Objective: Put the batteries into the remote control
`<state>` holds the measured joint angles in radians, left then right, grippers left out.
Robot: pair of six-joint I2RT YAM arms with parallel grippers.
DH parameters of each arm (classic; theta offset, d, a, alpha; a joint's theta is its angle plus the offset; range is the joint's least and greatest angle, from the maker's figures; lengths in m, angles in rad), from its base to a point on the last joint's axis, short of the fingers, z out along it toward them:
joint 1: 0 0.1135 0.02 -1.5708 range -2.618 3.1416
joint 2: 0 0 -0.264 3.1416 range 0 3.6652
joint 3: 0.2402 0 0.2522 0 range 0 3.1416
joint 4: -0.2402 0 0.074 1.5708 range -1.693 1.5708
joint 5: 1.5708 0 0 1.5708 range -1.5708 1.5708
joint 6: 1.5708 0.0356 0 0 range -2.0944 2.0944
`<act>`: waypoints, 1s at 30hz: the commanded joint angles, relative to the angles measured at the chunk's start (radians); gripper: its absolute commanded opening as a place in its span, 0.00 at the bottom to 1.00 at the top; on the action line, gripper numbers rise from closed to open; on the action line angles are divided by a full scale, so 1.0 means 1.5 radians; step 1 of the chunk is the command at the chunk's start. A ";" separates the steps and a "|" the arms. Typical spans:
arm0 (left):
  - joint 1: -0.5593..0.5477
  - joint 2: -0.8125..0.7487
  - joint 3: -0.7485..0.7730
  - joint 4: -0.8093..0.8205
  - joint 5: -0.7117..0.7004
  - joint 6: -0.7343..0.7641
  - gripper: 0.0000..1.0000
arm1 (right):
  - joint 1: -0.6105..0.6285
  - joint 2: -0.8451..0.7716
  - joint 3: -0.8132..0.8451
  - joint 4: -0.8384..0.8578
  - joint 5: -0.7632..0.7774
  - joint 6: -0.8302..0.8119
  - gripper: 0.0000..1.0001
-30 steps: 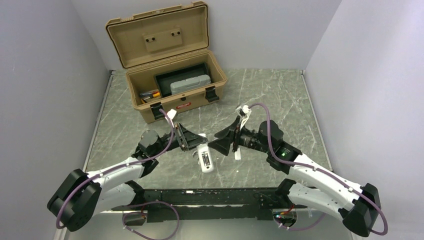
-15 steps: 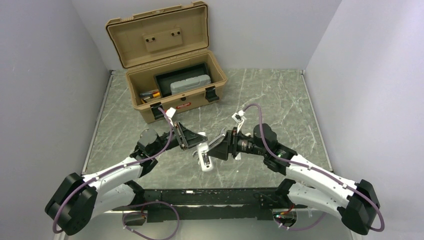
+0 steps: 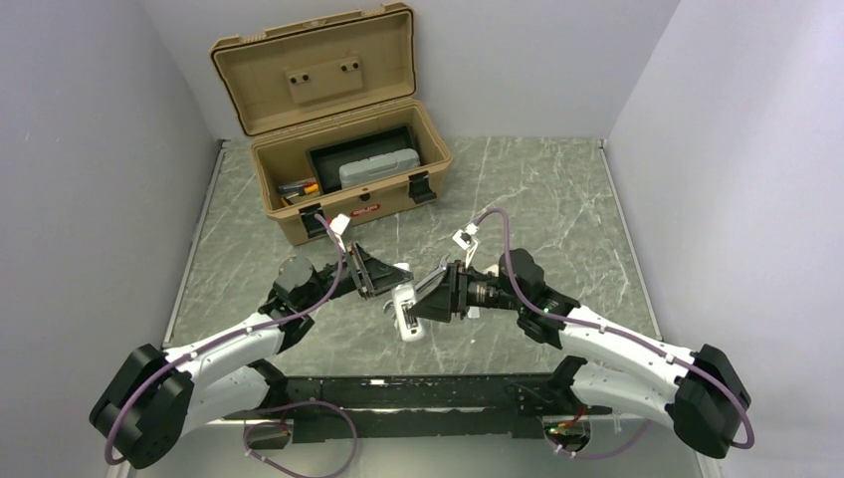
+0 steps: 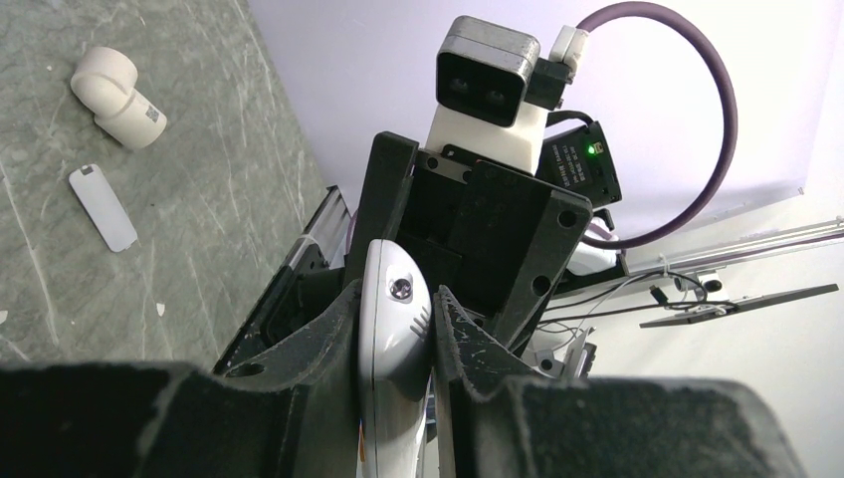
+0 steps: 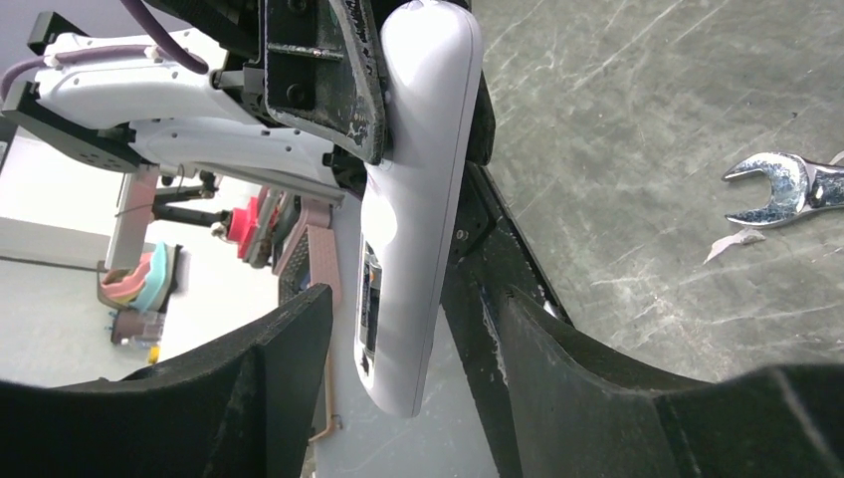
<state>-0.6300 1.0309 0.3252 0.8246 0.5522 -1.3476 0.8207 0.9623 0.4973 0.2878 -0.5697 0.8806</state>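
The remote control point(image 3: 406, 317) is a slim white bar held above the table, and my left gripper point(image 3: 390, 291) is shut on its upper end. In the left wrist view its rounded tip point(image 4: 396, 319) sits pinched between both fingers. My right gripper point(image 3: 426, 299) has come in from the right, and its open fingers point(image 5: 289, 368) straddle the remote's lower end point(image 5: 418, 219) with a gap on the left side. A dark recess point(image 5: 370, 294) runs down the remote's left face; what it holds I cannot make out. No loose batteries are clearly visible.
An open tan toolbox point(image 3: 338, 174) stands at the back left with a black tray and small tools inside. A silver wrench point(image 5: 786, 187) lies on the marble table point(image 3: 557, 189). A small white curved piece point(image 4: 117, 95) and a flat white cover point(image 4: 103, 206) also lie there.
My right gripper came down a little and turned, and now straddles the remote's lower end. The left gripper kept its hold and barely moved.
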 commanded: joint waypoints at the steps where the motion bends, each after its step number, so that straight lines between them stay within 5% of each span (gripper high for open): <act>1: -0.002 -0.008 0.026 0.031 -0.002 0.001 0.00 | 0.003 0.006 0.001 0.062 -0.015 0.021 0.63; 20: -0.002 -0.011 0.025 0.035 0.000 -0.003 0.00 | 0.011 0.045 0.006 0.093 -0.021 0.024 0.53; 30: -0.001 -0.011 0.025 0.037 0.000 -0.004 0.00 | 0.013 0.053 0.004 0.093 -0.021 0.016 0.35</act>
<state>-0.6300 1.0309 0.3256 0.8246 0.5522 -1.3483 0.8368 1.0340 0.4965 0.3912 -0.5900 0.9115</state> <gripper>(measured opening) 0.298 0.375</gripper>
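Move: The right hand stands just beside the remote control: its middle is roughly 2 cm to the left and 1 cm ahead, about level, with the battery bay some 2 cm left and 1 cm back. From the right hand the wrench is about 12 cm ahead, 1 cm right and 20 cm below, and the loose battery cover 8 cm ahead, 13 cm right, equally low. The left hand holds the far end; the remote's middle is about 5 cm back, 1 cm right and 2 cm below. One right finger closes down over the battery bay while the other comes up under the remote's underside, narrowing the opening from about two thirds to just over a third; whether both pads touch yet can't be seen. The hand eases only about 1 cm left, farther across the remote, dipping slightly and coming back up. The left hand keeps its pinch on the far end and stays still. ##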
